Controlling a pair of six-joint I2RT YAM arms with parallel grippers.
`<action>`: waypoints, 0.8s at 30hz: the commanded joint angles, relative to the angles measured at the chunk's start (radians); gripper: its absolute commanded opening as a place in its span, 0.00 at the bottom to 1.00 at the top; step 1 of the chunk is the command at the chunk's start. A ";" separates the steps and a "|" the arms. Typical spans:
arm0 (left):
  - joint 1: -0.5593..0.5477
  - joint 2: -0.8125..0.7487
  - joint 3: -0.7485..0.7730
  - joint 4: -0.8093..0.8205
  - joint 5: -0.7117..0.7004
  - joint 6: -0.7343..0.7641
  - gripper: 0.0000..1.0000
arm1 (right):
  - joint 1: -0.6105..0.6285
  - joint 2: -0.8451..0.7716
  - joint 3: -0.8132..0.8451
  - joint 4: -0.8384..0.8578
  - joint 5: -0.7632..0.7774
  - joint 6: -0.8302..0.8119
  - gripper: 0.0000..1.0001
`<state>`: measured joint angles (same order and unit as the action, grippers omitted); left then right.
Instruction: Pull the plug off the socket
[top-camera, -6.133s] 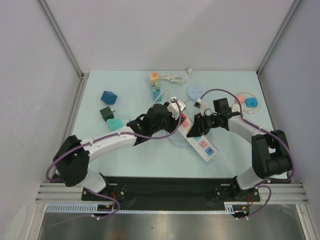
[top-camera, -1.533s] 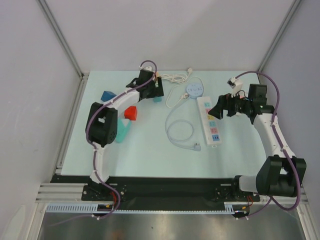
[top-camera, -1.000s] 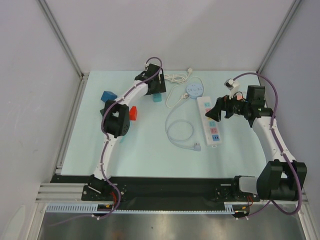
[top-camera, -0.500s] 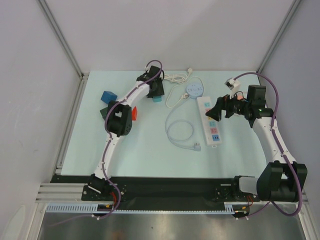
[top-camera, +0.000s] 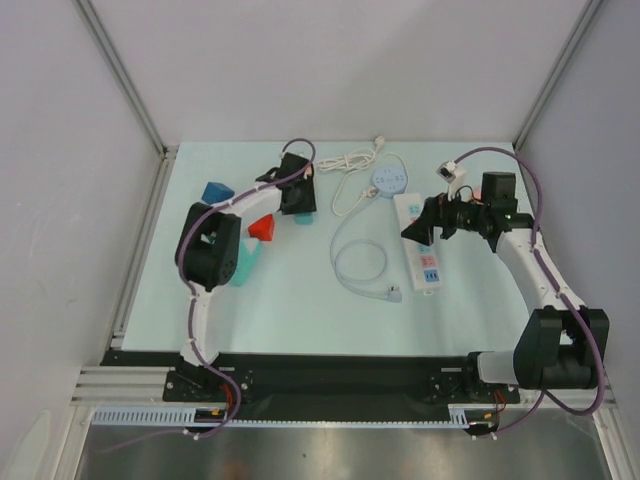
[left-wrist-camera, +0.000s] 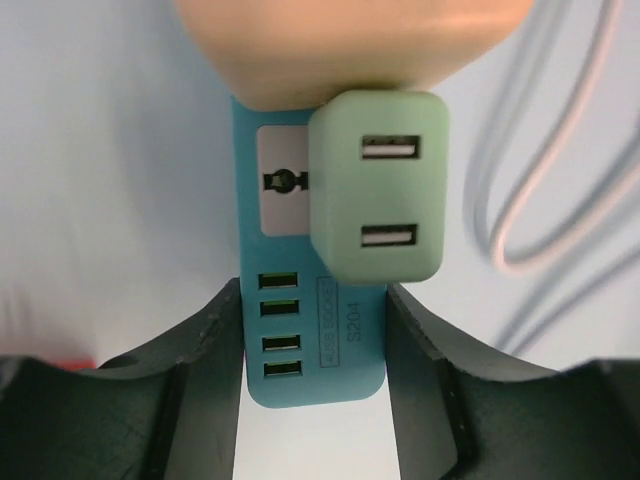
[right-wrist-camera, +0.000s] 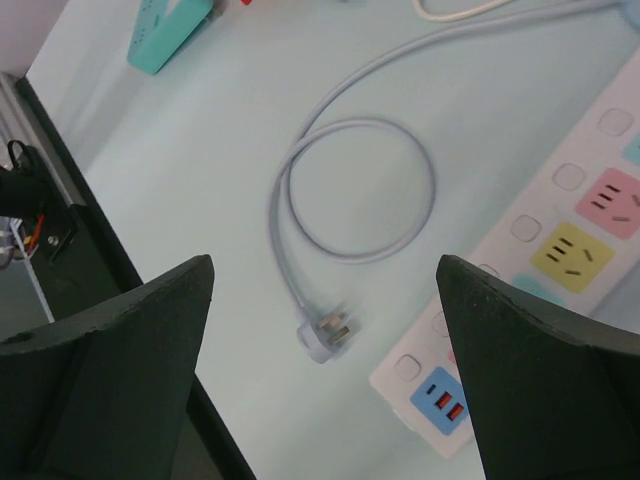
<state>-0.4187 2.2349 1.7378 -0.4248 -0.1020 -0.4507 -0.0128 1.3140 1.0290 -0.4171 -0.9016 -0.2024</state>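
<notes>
In the left wrist view a pale green plug (left-wrist-camera: 378, 185) with two USB slots sits plugged into a blue socket strip (left-wrist-camera: 315, 345), below an orange block (left-wrist-camera: 350, 45). My left gripper (left-wrist-camera: 315, 300) is shut on the near end of that blue socket, one finger pressed against each long side. From above, the left gripper (top-camera: 297, 200) covers the socket at the table's back left. My right gripper (top-camera: 418, 228) hangs wide open above a white power strip (top-camera: 420, 250), holding nothing.
A grey cable loop ends in a loose plug (right-wrist-camera: 325, 335) beside the white power strip (right-wrist-camera: 560, 230). A round blue hub (top-camera: 387, 181) and a coiled white cord (top-camera: 350, 157) lie at the back. Red (top-camera: 262, 228), blue (top-camera: 216, 192) and teal (top-camera: 243, 262) blocks sit left.
The left gripper has narrowed onto the blue socket's sides and its arm has swung farther back and left. The right gripper has shifted slightly back and right over the white strip.
</notes>
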 joint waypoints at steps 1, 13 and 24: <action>-0.008 -0.274 -0.221 0.255 0.091 0.058 0.00 | 0.045 0.039 -0.009 0.037 -0.065 0.034 0.99; -0.055 -0.748 -1.012 0.705 0.303 -0.060 0.00 | 0.131 0.177 -0.161 0.441 -0.175 0.466 0.96; -0.212 -0.891 -1.290 0.897 0.311 -0.212 0.00 | 0.295 0.249 -0.103 0.343 -0.079 0.292 0.98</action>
<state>-0.5880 1.4097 0.4683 0.3286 0.1642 -0.6312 0.2806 1.5631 0.8661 -0.0265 -1.0039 0.2180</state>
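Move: The teal socket is already in the left fingers, with the green adapter about 5 cm ahead of them and the orange plug some 11 cm ahead; the bare near table spot for it is about 24 cm back. The red cube sits 12 cm left, 6 cm back, the grey cable loop 18 cm right, 17 cm back. From the right hand the orange plug is about 27 cm ahead, 34 cm left, 15 cm lower; the loop is 15 cm left, level with it. Still pinching the teal socket by its USB end, the left hand draws it quickly back about 24 cm to the open table left of the grey cable loop, arcing up slightly then sinking, while its left side rolls down about 25 degrees and it turns a little clockwise. The open, empty right hand comes to meet it, some 11 cm left, sinking 7 cm and easing back, fingertips tipping down. ##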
